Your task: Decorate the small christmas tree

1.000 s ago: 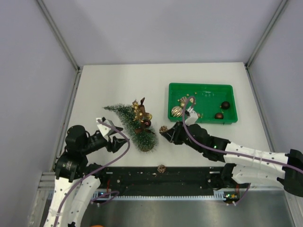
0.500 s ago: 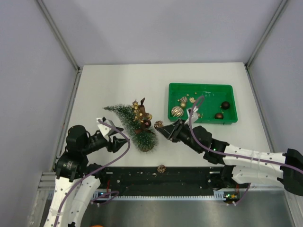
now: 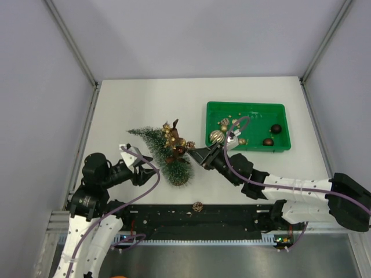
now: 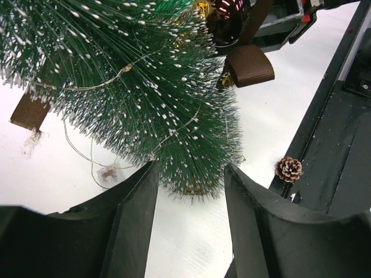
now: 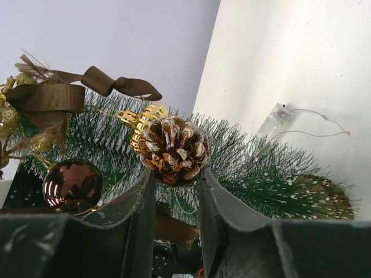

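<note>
The small christmas tree [image 3: 164, 152] stands upright on the white table. It carries a brown ribbon [image 5: 49, 97], gold ornaments [image 3: 171, 136] and a dark shiny ball [image 5: 72, 185]. My right gripper [image 3: 195, 154] is shut on a frosted pinecone [image 5: 173, 149] and holds it against the tree's bristles beside a gold bauble [image 5: 142, 119]. My left gripper [image 4: 191, 194] is open beside the tree, well above its lower end [image 4: 191, 174]. The wooden base is mostly hidden by bristles.
A green tray [image 3: 246, 148] at the right holds a gold ball [image 3: 217, 136] and two dark red balls [image 3: 276, 128]. A loose pinecone [image 3: 197, 206] lies by the black rail at the near edge. A thin light wire with a small clear box [image 5: 277, 114] trails from the tree.
My right gripper has carried the pinecone left from beside the tray up against the tree. The left jaws have narrowed a little beside the tree.
</note>
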`<state>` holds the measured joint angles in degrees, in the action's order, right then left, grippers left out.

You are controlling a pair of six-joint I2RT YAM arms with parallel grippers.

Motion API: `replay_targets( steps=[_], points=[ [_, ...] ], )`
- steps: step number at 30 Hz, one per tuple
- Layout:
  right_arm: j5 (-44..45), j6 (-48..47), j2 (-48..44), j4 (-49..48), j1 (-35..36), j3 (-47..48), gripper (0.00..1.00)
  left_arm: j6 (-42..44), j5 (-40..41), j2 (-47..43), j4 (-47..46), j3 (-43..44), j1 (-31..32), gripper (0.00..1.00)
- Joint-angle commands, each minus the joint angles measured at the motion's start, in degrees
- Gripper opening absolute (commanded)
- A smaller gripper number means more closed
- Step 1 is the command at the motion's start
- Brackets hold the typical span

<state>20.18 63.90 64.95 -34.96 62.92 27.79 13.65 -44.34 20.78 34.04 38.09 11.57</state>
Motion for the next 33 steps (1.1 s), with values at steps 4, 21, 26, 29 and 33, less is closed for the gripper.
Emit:
replay_targets(
  steps=[4, 21, 26, 29, 33],
  points=[
    [1.96, 2.98, 1.67, -5.38, 1.51, -1.16, 0.21, 0.15, -2.16, -2.23, -3.10, 0.06, -0.15, 0.54],
    [3.72, 4.74, 2.90, -4.77, 2.91, -4.59, 0.20, -0.55, -2.33, -3.37, -2.58, 0.32, -0.15, 0.52],
    [3.90, 4.92, 2.38, -4.24, 3.00, -4.94, 0.21, -0.64, -2.25, -3.64, -2.23, 0.41, -0.15, 0.52],
    [3.90, 5.09, 1.33, -3.89, 3.00, -5.73, 0.23, -0.73, -2.25, -3.81, -2.31, 0.32, -0.15, 0.52],
    [3.72, 5.53, 0.01, -2.75, 3.00, -6.43, 0.31, -0.82, -2.24, -3.72, -2.40, 0.23, -0.15, 0.52]
  ],
)
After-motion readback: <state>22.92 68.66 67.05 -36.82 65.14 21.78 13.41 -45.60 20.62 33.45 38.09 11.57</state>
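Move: My right hand already holds a pine cone beside the tree's right flank. The tree's lower branches lie about 5 cm to its left, 1 cm back and some 8 cm below; the tree's wooden base is roughly 6 cm left, 2 cm back and 17 cm down. The gold bauble hangs about 5 cm left, 2 cm ahead and 3 cm higher. From my left hand the lower branches are some 4 cm ahead, 6 cm right, 9 cm below. I lower the pine cone about 5 cm down along the tree's right side with my right hand, from beside the gold bauble to the level of the lower branches, easing almost to a pause before sinking the last bit. The fingers keep their pinch on the cone and tip about 5 degrees further down; whether the cone touches the needles can't be told. ##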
